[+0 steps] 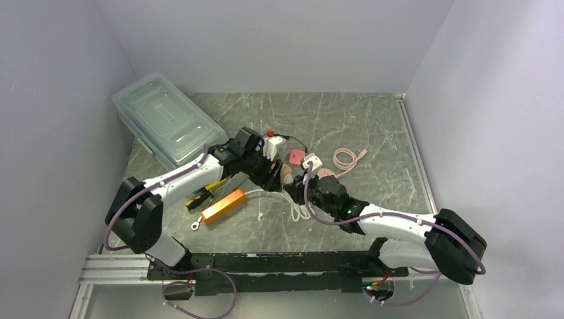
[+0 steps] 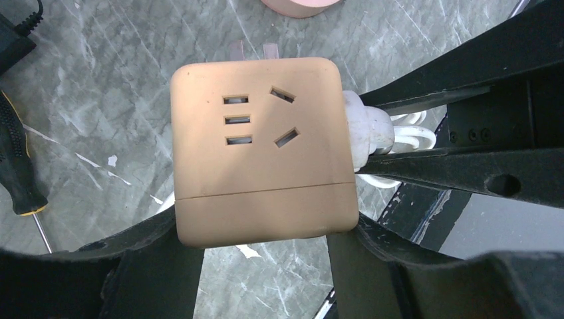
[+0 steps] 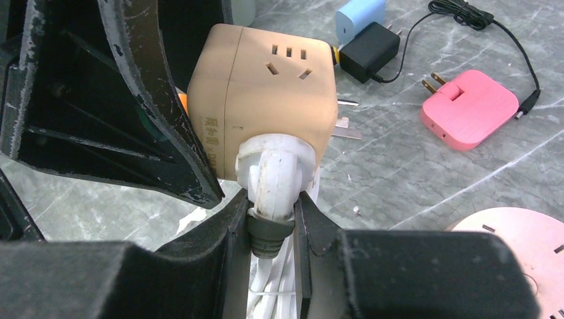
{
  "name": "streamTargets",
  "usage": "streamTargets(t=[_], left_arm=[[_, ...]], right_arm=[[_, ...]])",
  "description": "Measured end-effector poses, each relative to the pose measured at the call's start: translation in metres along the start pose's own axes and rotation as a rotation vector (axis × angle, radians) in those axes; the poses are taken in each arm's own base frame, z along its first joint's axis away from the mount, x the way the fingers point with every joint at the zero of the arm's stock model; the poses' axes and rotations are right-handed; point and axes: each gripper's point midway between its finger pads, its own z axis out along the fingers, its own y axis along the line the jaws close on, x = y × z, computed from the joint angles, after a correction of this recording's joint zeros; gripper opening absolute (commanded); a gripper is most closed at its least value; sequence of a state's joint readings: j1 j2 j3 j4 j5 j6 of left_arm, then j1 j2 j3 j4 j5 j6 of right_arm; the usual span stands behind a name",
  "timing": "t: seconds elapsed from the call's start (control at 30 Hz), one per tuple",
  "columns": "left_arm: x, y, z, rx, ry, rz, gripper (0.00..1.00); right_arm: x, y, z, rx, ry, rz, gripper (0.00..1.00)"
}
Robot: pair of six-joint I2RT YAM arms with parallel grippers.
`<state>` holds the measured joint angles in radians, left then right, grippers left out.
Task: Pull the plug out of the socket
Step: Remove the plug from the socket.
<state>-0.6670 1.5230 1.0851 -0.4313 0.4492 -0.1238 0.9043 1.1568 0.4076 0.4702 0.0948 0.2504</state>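
Observation:
The socket [image 2: 263, 149] is a tan cube with slot openings on its faces, held a little above the marble table. My left gripper [image 2: 259, 232] is shut on it, one finger on each lower side. A white plug [image 3: 273, 173] with a grey strain relief sits flush against the side of the socket [image 3: 266, 86]. My right gripper [image 3: 273, 219] is shut on that plug, its fingers pinching it from both sides. In the top view the two grippers meet at the socket [image 1: 287, 174] in the middle of the table. The plug's white cable [image 1: 299, 211] hangs below.
A pink adapter [image 3: 471, 106], a black charger [image 3: 370, 43] and a blue adapter [image 3: 359, 14] lie beyond the socket. A pink disc [image 3: 512, 252] lies at the right. A screwdriver [image 2: 16, 166], an orange box [image 1: 224, 205] and a lidded plastic container [image 1: 166, 119] are on the left.

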Motion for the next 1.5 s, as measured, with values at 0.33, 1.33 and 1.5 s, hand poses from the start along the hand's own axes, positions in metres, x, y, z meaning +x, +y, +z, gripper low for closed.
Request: streamTargets(t=[0.33, 1.33, 1.5], left_arm=[[-0.008, 0.001, 0.0, 0.003, -0.03, 0.005, 0.0], [-0.017, 0.037, -0.022, -0.089, -0.081, -0.074, 0.0], [-0.018, 0.045, -0.024, -0.122, -0.087, -0.085, 0.0]], right_arm=[[-0.006, -0.009, 0.0, -0.058, -0.008, 0.108, 0.0], [-0.031, -0.016, -0.005, 0.044, -0.071, 0.03, 0.72], [-0.037, -0.01, -0.012, -0.029, -0.083, 0.039, 0.65]])
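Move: The right hand already pinches the white plug; the tan socket is some 4 cm ahead and 2 cm left, about level. The pink charger lies some 11 cm ahead and 3 cm right of that hand, the pink round strip about 12 cm right and 3 cm ahead, both some 11 cm below. The left hand grips the socket, whose middle is about 2 cm right and 1 cm ahead; the plug is about 4 cm back and 3 cm right of that hand. Rocking together, both hands first shift about 1 cm forward, right and up, then some 2 cm left, the left keeping its grip on the socket and the right its pinch on the plug. The right fingers then open wide, letting go, and retreat about 3 cm right while rising 2–3 cm; the left carries the socket about 3 cm forward and 2 cm left, turning some 10 degrees counter-clockwise. ##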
